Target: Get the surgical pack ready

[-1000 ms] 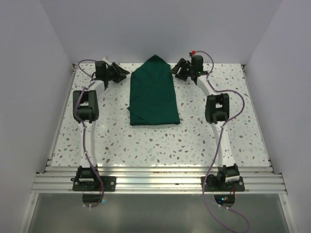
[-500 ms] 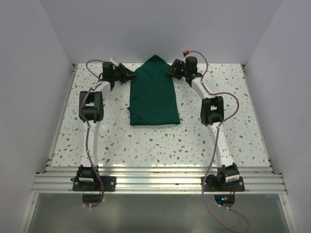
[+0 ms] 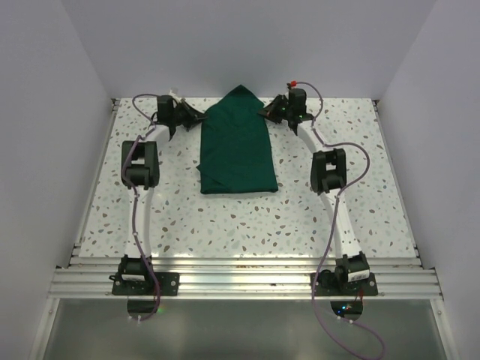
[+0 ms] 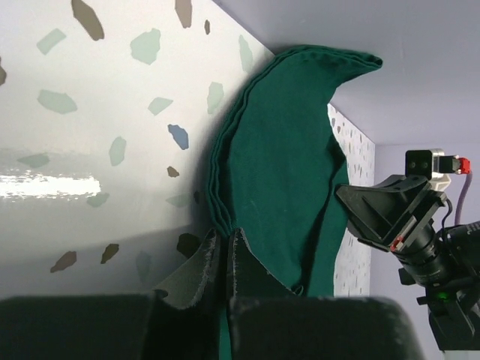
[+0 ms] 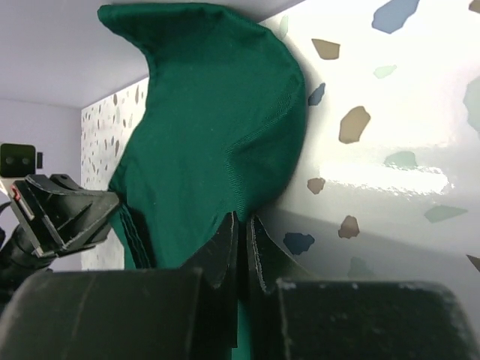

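The surgical pack [image 3: 237,150] is a dark green cloth drape, folded into a long stack at the middle back of the speckled table, its far end bunched to a point against the back wall. My left gripper [image 3: 201,118] is at the drape's left edge near the far end. In the left wrist view that gripper [image 4: 223,234] is shut, with the layered edge of the drape [image 4: 285,150] running in between its fingers. My right gripper [image 3: 264,111] is at the right edge opposite; close up, the right gripper [image 5: 241,217] is shut on a fold of the drape [image 5: 210,120].
White walls close in the table [image 3: 337,217] at the back and on both sides. An aluminium rail [image 3: 240,281] with the arm bases runs along the near edge. Each wrist view shows the other gripper across the drape: the right one [image 4: 390,214] and the left one [image 5: 71,214].
Both grippers have moved inward to the drape's far edges and gone from open to shut on the cloth. The drape itself has not shifted.
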Motion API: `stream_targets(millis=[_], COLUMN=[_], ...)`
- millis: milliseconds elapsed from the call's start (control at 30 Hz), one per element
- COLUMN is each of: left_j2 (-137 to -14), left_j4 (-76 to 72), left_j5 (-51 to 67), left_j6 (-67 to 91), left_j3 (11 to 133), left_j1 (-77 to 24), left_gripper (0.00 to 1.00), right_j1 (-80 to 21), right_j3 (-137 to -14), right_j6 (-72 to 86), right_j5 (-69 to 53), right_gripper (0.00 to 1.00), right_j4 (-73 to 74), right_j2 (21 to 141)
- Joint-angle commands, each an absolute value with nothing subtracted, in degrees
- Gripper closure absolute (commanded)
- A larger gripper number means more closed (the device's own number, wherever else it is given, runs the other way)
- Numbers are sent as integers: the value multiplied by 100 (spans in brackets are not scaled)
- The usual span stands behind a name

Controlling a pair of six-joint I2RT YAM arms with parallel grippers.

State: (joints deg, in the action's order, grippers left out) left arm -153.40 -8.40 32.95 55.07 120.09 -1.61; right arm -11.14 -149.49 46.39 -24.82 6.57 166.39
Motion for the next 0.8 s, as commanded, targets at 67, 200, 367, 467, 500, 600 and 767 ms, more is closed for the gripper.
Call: stream_targets(millis=[67, 200, 367, 467, 500, 600, 767], left_j2=[-14310, -13580, -12825, -12360, -12244, -11787, -11015], left_j4=[-704, -406, -97, 307, 351, 535, 975], left_j5=[3410, 3445, 3498, 3480, 3480, 3515, 3490], left_j6=[5379, 5037, 4686, 4422, 4386, 4254, 3886], left_j3=[11788, 11199, 10389, 9951, 9801, 9317, 8684], left_j1=[-123, -176, -255, -360, -386, -439, -553], left_gripper=[100, 100, 100, 100, 100, 100, 100], right_j1=[-1002, -1002, -1002, -1019, -1028, -1072, -1116], right_j3=[-14687, -14230, -14010, -13451, -13204, -12193, -11147], right_j6=[4702, 4667, 4456, 4377, 4351, 4149, 3824], right_j5=[-3215, -3568, -3928, -4201, -4210, -4122, -4192], right_gripper=[100, 100, 100, 100, 100, 100, 100], right_j4=[878, 1274, 1756, 1872, 1872, 1863, 2135], right_j2=[15575, 15100, 14722, 14268, 14082, 13328, 12508])
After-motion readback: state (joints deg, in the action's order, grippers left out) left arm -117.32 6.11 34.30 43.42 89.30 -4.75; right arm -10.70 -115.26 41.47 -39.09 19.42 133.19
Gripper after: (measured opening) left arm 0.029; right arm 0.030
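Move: Both hands, some 20 cm apart, already pinch the drape's far edges just above the table. The folded drape's near-left corner is about 28 cm straight back from the left hand. Its near-right corner is about 28 cm back and 4 cm right of the right hand. The loose far tip stands at the back wall, roughly 11 cm ahead of the left hand and 12 cm right, and 12 cm ahead of the right hand and 8 cm left. Both hands keep their shut pinch on the drape's far edges and lift together, mostly up at first, then level off some 10 cm higher and draw back about 14 cm over the folded drape towards its near corners. As the flap comes back, the left wrist rolls and turns slightly clockwise, while the right turns about 15 degrees counter-clockwise and tips down a little. ##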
